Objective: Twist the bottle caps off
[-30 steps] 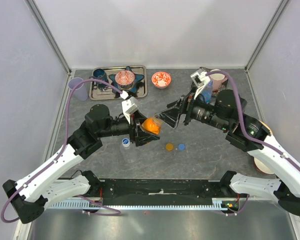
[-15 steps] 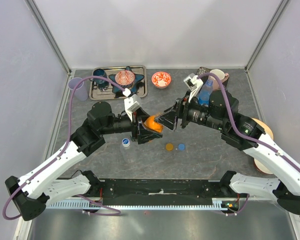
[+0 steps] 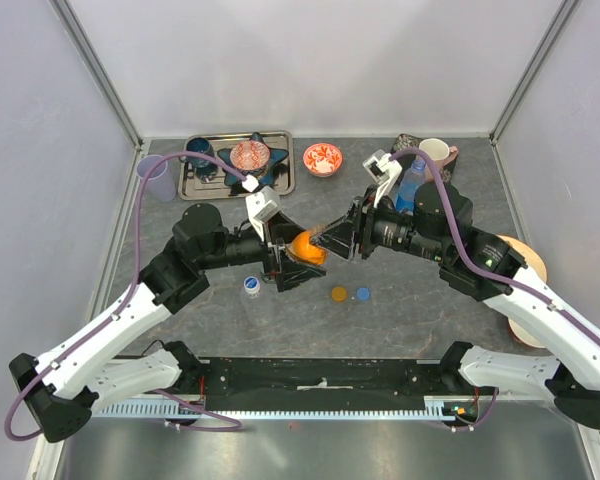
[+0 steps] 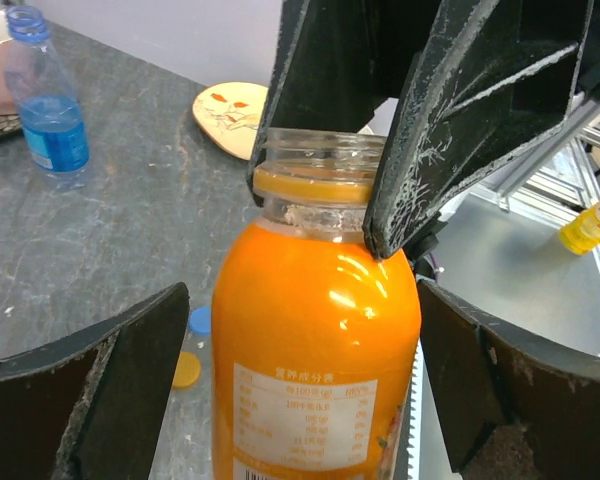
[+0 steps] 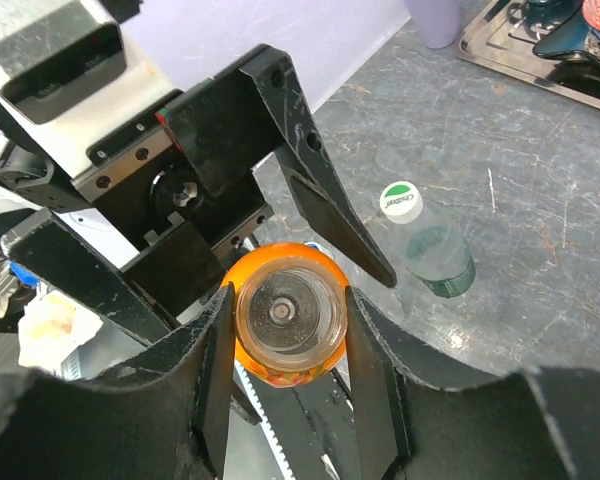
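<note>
The orange bottle (image 3: 305, 247) hangs in the air above the table's middle, its mouth open and capless (image 5: 285, 315). My right gripper (image 3: 322, 238) is shut on its neck (image 4: 315, 175). My left gripper (image 3: 296, 264) is open around its body (image 4: 315, 330), with a gap at one finger (image 4: 130, 370). The orange cap (image 3: 339, 293) and blue cap (image 3: 363, 294) lie on the table. The blue bottle (image 3: 412, 185) stands uncapped at the back right. A clear bottle (image 5: 438, 258) with a white-and-green cap (image 5: 401, 200) lies beside my left arm (image 3: 251, 288). The other clear bottle is out of view.
A metal tray (image 3: 205, 185) at the back left holds a red patterned bowl (image 3: 250, 155) and a dark star dish. A lilac cup (image 3: 155, 176) stands left of it. A small red bowl (image 3: 321, 158), a pink mug (image 3: 436, 153) and a plate (image 3: 529, 262) are to the right.
My right gripper has moved left onto the orange bottle's neck and shut on it. My left arm has shifted slightly with the bottle.
</note>
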Controlling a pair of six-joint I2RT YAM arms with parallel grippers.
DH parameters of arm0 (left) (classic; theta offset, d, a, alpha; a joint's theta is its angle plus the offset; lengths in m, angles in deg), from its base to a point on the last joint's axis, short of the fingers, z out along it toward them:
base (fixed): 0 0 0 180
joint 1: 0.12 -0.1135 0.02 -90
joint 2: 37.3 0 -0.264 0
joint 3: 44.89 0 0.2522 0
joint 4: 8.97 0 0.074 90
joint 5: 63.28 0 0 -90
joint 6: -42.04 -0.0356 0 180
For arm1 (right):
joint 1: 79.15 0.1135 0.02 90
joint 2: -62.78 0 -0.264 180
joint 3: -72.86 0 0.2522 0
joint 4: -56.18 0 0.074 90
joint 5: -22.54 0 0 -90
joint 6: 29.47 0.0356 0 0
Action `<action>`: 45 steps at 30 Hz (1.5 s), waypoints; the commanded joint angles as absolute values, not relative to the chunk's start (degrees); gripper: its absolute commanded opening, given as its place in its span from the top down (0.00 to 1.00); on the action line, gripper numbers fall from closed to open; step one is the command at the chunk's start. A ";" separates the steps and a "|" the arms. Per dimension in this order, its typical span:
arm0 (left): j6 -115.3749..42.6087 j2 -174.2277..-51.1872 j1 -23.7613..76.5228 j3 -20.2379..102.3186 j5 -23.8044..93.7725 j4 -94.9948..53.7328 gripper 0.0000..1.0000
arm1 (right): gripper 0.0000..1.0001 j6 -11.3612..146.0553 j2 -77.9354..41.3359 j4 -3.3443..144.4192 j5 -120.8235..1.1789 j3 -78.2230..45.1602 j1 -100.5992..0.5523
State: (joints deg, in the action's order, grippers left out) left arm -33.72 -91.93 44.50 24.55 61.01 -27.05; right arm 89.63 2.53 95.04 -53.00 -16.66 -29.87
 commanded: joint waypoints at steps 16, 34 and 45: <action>-37.16 -68.36 44.35 27.41 35.43 -48.75 0.00 | 1.00 77.86 -7.34 95.54 -115.32 -19.31 -29.93; -31.44 -52.16 44.35 20.55 31.21 -53.32 0.00 | 1.00 84.53 -39.87 82.60 -104.11 -20.35 -46.98; -30.47 -51.72 44.35 17.83 32.35 -52.97 0.00 | 1.00 84.09 -47.52 83.21 -103.59 -24.66 -49.09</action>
State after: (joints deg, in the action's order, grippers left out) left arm -32.65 -52.18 44.46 18.67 32.20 -53.52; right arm 83.71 -45.95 84.82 -103.23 -21.87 -48.54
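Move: The uncapped orange bottle is already pinched by its neck in the right hand; its spot is open table about 29 cm ahead, 12 cm to the right and some 31 cm below that hand. The blue bottle stands about 12 cm right of that spot and 2 cm farther out, the orange-white bowl 10 cm left and 17 cm beyond it, the black tray 17 cm right and 18 cm beyond. From the left hand the spot is roughly 30 cm ahead, 18 right and 30 below. The orange bottle, kept by its neck in the right fingers, swings out of the left hand's already open jaws, forward about 30 cm and some 12 to the right, then steeply down about 27 cm towards the table by the blue bottle, while the wrist turns clockwise and tips the fingers downward. The left hand, staying open, withdraws about 16 cm left and slightly back, rising and sinking again, turning counter-clockwise. ##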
